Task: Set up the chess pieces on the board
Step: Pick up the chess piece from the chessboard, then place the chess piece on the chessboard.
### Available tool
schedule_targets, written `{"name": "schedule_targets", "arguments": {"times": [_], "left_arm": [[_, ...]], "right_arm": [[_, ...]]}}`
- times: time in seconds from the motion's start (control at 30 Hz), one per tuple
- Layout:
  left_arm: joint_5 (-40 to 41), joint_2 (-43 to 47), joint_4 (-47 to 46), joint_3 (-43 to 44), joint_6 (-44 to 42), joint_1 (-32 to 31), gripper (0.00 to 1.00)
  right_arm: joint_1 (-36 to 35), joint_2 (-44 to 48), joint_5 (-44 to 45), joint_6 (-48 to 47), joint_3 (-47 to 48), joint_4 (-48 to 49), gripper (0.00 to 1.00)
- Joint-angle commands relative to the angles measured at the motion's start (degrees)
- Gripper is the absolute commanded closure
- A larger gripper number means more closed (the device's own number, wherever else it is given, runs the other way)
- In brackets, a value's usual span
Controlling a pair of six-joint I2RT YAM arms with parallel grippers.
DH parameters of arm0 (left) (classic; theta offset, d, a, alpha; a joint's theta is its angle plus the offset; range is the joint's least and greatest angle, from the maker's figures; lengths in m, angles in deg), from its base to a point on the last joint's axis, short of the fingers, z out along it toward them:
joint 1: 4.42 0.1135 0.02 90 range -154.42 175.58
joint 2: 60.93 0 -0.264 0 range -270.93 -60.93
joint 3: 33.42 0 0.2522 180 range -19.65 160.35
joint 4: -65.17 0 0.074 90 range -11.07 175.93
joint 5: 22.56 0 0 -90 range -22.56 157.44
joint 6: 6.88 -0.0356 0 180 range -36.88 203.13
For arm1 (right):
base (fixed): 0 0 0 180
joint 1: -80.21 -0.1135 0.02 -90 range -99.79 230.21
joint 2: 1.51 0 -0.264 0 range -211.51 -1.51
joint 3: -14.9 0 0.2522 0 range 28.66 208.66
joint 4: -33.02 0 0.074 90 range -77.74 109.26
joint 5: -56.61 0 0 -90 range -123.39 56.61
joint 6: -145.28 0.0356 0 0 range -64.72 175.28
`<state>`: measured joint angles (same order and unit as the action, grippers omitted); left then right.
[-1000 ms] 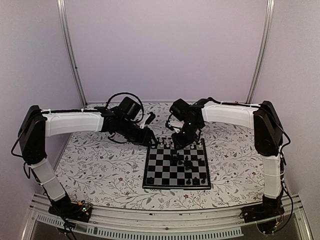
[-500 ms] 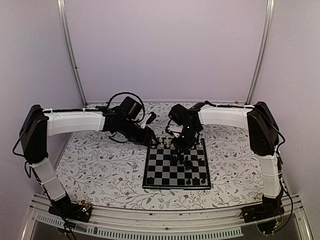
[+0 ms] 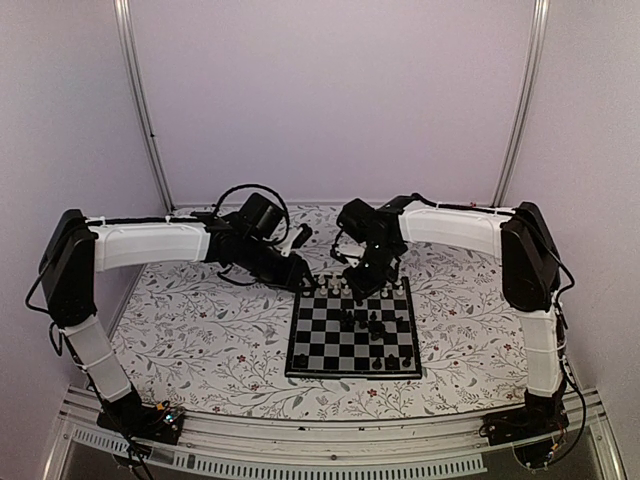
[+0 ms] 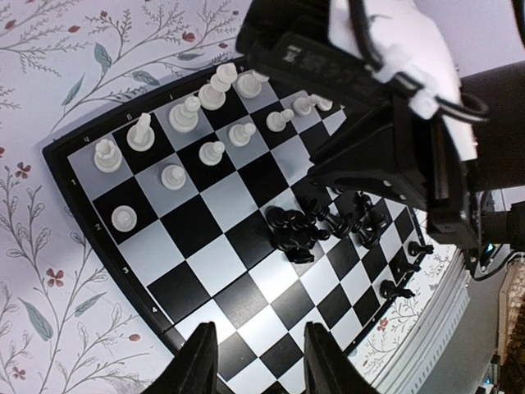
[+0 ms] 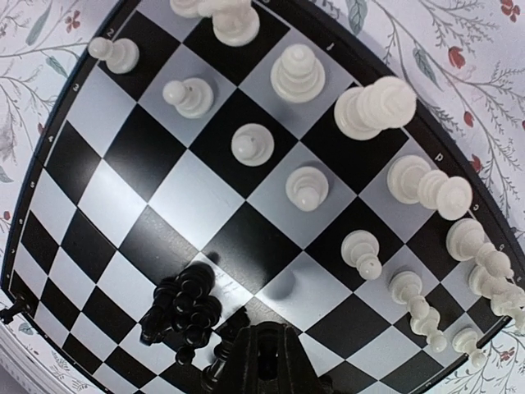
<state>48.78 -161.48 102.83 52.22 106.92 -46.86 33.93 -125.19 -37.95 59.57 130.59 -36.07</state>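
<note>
The board [image 3: 320, 350] lies on the floral cover. White chess pieces [image 3: 340, 288] stand in its two far rows. Black pieces [image 3: 362, 322] are bunched near the middle, with a few more [image 3: 385, 362] on the near row. My right gripper [image 3: 358, 290] hangs over the far part of the board. In the right wrist view it [image 5: 264, 361] is shut beside the black cluster [image 5: 180, 312]; whether anything sits between the fingers is hidden. My left gripper [image 4: 262, 361] is open and empty above the board's left edge [image 4: 82, 238].
The right arm [image 4: 385, 156] looms over the board's far right in the left wrist view, above the white rows [image 4: 189, 115]. Floral cover [image 3: 200, 330] surrounds the board. A white frame rail [image 3: 300, 440] runs along the near edge.
My right gripper's fingers have closed over the far rows. The left arm has not moved.
</note>
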Motion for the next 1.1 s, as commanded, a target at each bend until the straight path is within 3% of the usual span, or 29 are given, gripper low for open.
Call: {"name": "schedule_targets", "arguments": {"times": [0.0,0.4,1.07], "left_arm": [[-0.1,0.8,-1.3,-1.3,0.7,1.6,0.61],[6.2,9.2,-2.2,-10.3,5.4,9.0,0.61],[5.9,15.4,0.1,-15.7,2.9,12.1,0.61]], "right_arm": [[-1.4,4.8,0.7,1.0,2.7,-1.5,0.92],[-11.1,-1.4,-3.5,-0.9,11.5,-3.7,0.93],[-15.2,-14.6,-7.0,-0.3,22.8,-6.8,0.91]]}}
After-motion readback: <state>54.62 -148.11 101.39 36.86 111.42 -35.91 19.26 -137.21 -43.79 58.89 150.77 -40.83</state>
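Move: My right hand already holds a black chess piece just clear of the board. I take it to the empty square in the left-hand column next to the near left corner, about 14 cm left, 10 cm back and 4 cm below. The black corner piece stands some 3 cm nearer me than that square, and loose black pieces lie about 3 cm left and 3 cm back of my hand, 3 cm lower. From my left hand the square is roughly 8 cm back, 1 cm left and 10 cm down. Keeping the black piece pinched, my right hand lifts about 6 cm, then sweeps left and back, some 13 cm left and 8 cm back in all, turning about 15 degrees counter-clockwise. It sinks again over the near left part of the board, almost to its starting height. My empty left hand clears the way, going about 11 cm left off the board with its fingers still part open. ##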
